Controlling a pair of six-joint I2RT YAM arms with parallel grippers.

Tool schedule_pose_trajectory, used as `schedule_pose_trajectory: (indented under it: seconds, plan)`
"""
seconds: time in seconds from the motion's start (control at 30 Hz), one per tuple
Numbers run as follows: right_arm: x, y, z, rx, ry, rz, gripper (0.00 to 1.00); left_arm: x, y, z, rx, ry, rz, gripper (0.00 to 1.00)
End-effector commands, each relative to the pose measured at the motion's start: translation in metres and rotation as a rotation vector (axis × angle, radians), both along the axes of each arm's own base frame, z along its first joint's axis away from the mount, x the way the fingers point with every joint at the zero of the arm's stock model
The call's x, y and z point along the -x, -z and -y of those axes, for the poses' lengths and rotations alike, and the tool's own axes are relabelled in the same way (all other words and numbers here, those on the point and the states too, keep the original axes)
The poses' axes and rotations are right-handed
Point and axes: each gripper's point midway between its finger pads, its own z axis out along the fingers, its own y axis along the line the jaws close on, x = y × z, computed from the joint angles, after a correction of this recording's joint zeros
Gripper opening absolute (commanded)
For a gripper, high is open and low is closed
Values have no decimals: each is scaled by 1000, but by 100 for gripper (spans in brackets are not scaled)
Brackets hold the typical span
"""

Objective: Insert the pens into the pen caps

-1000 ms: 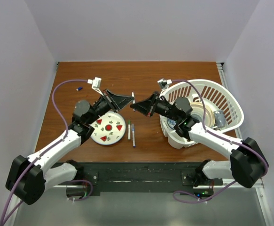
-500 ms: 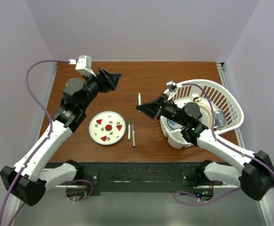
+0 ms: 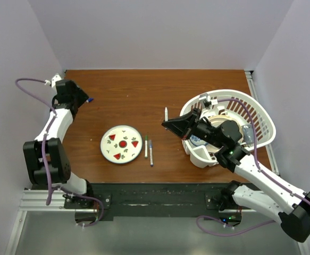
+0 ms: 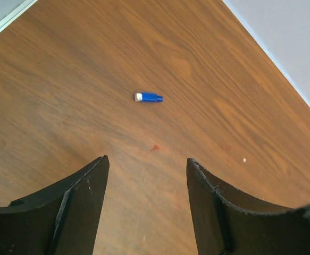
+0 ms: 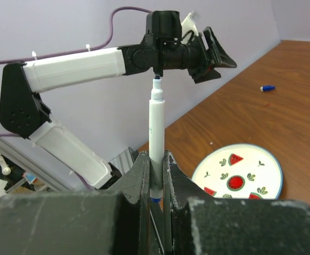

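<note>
My right gripper (image 3: pixel 166 124) is shut on a white pen (image 3: pixel 166 113), which stands upright between the fingers (image 5: pixel 139 175) with its dark tip up and a blue end (image 5: pixel 155 199) low in the grip. Two more pens (image 3: pixel 148 149) lie side by side just right of the plate. A small blue pen cap (image 4: pixel 148 98) lies alone on the wood at the far left back (image 3: pixel 90 100). My left gripper (image 4: pixel 147 164) hangs open over the bare table just short of that cap, nothing between its fingers. It also shows in the top view (image 3: pixel 81 98).
A round white plate (image 3: pixel 121 144) with red watermelon marks sits left of centre. A white slatted basket (image 3: pixel 261 119) holding dishes and other items stands at the right, under my right arm. The walls close in behind and left of the left arm.
My left arm swung from the table's middle out to the far left back corner and its gripper opened. My right gripper drew back to the right, keeping the white pen.
</note>
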Motion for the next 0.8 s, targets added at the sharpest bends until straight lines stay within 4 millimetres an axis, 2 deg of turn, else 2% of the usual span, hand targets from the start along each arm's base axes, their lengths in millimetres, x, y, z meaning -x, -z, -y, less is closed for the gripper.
schedule_pose_trajectory:
  seconds: [0.0,0.03,0.07,0.1,0.13,0.17,0.23,0.27,0.47,0.6,0.63,0.77]
  plan:
    - [0,-13,4,15,23,58,0,-32,-6,-19,-4,-129,59,64]
    - [-1,-13,5,15,29,58,0,-39,-9,-24,-20,-144,36,64]
    - [-2,-13,6,15,35,59,0,-44,12,-27,-40,-141,-25,64]
    - [-3,-14,6,16,43,65,0,-49,15,-30,-59,-139,-46,64]
    - [-4,-12,6,20,47,64,0,-59,11,-32,-76,-125,-38,64]
    - [-5,-13,6,19,52,65,0,-63,26,-33,-98,-105,-74,64]
    - [-6,-12,4,26,49,64,0,-76,29,-30,-110,-55,-68,63]
    - [-7,-12,4,29,52,65,0,-79,44,-29,-116,-36,-97,63]
    - [-12,-14,4,55,65,84,0,-83,81,-26,-64,-44,-152,63]
    - [-13,-15,4,64,71,92,0,-90,86,-26,-86,-16,-143,64]
    - [-12,-15,4,65,71,92,0,-98,82,-25,-97,3,-113,63]
    - [-14,-12,6,84,80,87,0,-107,93,-24,-119,51,-137,62]
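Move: The blue pen cap that the open left hand is heading for lies about 11 cm ahead of it, 2 cm to its left and some 15 cm below, alone on the bare wood. The plate is roughly 15 cm back and 19 cm to that hand's right, with the green pen beyond it, about 16 cm back and 33 cm right. From the right hand, which already holds the white pen upright, the blue cap lies some 35 cm ahead, 48 cm left and 34 cm below. The left hand comes down on the blue pen cap in a bent path: first mostly forward, about 7 cm with a little to the left while already sinking, then nearly straight down, some 11 cm lower in all. Its fingers stay open and tip about 10 degrees more steeply towards the table, stopping just short of the cap without touching it. ##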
